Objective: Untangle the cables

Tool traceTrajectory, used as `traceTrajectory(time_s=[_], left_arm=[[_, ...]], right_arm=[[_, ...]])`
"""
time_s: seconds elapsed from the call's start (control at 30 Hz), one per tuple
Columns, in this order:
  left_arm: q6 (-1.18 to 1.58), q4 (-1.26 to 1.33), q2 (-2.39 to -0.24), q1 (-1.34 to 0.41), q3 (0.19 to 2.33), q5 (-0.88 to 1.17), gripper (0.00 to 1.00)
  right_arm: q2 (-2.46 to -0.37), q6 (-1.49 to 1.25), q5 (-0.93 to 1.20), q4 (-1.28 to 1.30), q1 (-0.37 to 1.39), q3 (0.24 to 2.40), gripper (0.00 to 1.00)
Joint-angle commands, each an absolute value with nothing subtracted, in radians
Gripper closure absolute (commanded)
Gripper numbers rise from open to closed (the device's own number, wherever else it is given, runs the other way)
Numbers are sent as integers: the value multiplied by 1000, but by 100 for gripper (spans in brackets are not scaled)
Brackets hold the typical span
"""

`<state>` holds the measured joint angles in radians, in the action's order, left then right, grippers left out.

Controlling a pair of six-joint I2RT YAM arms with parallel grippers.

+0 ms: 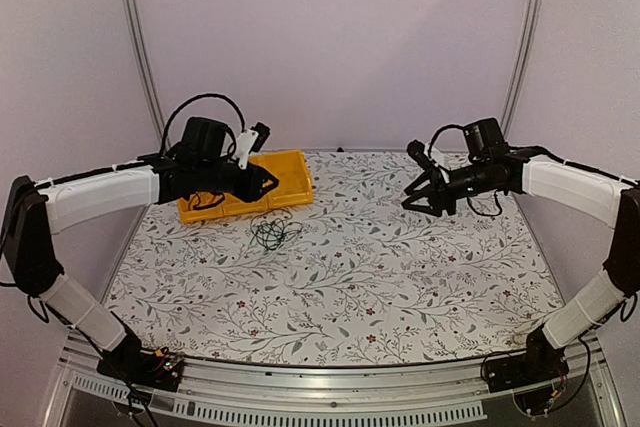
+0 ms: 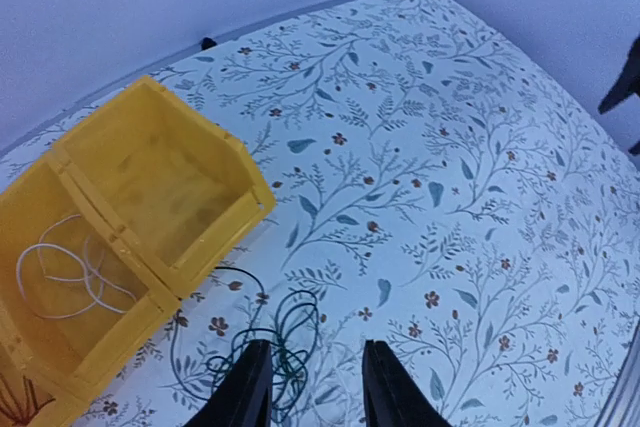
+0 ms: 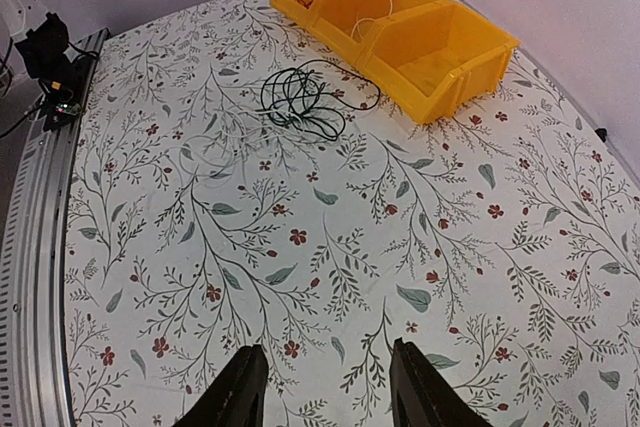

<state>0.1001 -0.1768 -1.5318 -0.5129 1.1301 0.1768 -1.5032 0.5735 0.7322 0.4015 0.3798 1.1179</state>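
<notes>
The cables [image 1: 272,233] lie as a small dark tangle of thin wire on the floral tablecloth, just in front of the yellow bin [image 1: 288,175]. In the left wrist view the tangle [image 2: 282,327] sits under and just ahead of my left gripper [image 2: 315,387], whose jaws are apart with nothing held. This left gripper [image 1: 270,185] hovers over the bin's near edge. A whitish cable [image 2: 70,272] rests coiled in the bin's middle compartment. My right gripper [image 1: 418,197] hangs open at the right, far from the tangle [image 3: 300,102], with only cloth between its fingers [image 3: 245,387].
The yellow bin [image 3: 450,57] has three compartments, and reddish wires [image 2: 15,409] show in one end compartment. A faint pale wire [image 3: 215,152] lies near the tangle. The table's metal front rail [image 3: 40,197] and the pale walls bound the space.
</notes>
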Motion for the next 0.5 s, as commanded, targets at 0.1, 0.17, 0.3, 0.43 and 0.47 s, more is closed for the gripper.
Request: traceTrajectory(time_s=[0.1,0.17,0.3,0.43,0.47], left_arm=[[125,-154,-1431,-695,952,223,68],[155,-147,-1424,-741,906,194,68],[270,-181,-1429,-806,853,97,66],[356,-170,-1411,-850,786,70,64],[371,-157,-1409,-854,769,78,64]], right_arm=[[-1542,591,710,411,425,1118,54],[-1552,596,696,413,440,1119,54],[-1575,605,668,420,470,1127,55],[-1594,620,640,429,501,1128,55],[-1597,624,634,430,509,1129,55]])
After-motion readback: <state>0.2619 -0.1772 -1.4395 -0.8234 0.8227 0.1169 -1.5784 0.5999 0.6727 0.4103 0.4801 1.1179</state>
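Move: The white cable lies about 20 cm below the left gripper, its middle roughly 6 cm back and 2 cm to the right. The dark green cable, heaped against it, is some 3 cm ahead and level sideways, at the same depth; the yellow box sits about 16 cm ahead, 10 cm left and 18 cm lower. From the right gripper the white cable is around 27 cm to the left, about level fore and aft, 19 cm below. Bring the left gripper back about 14 cm, away from the yellow box, swinging a little right at first and then sinking some 10 cm towards the loose loops of the white cable. Tip its fingers further down and turn them slightly clockwise, keeping them about a third open and empty. Meanwhile ease the open right gripper down and left, about 5 cm. ##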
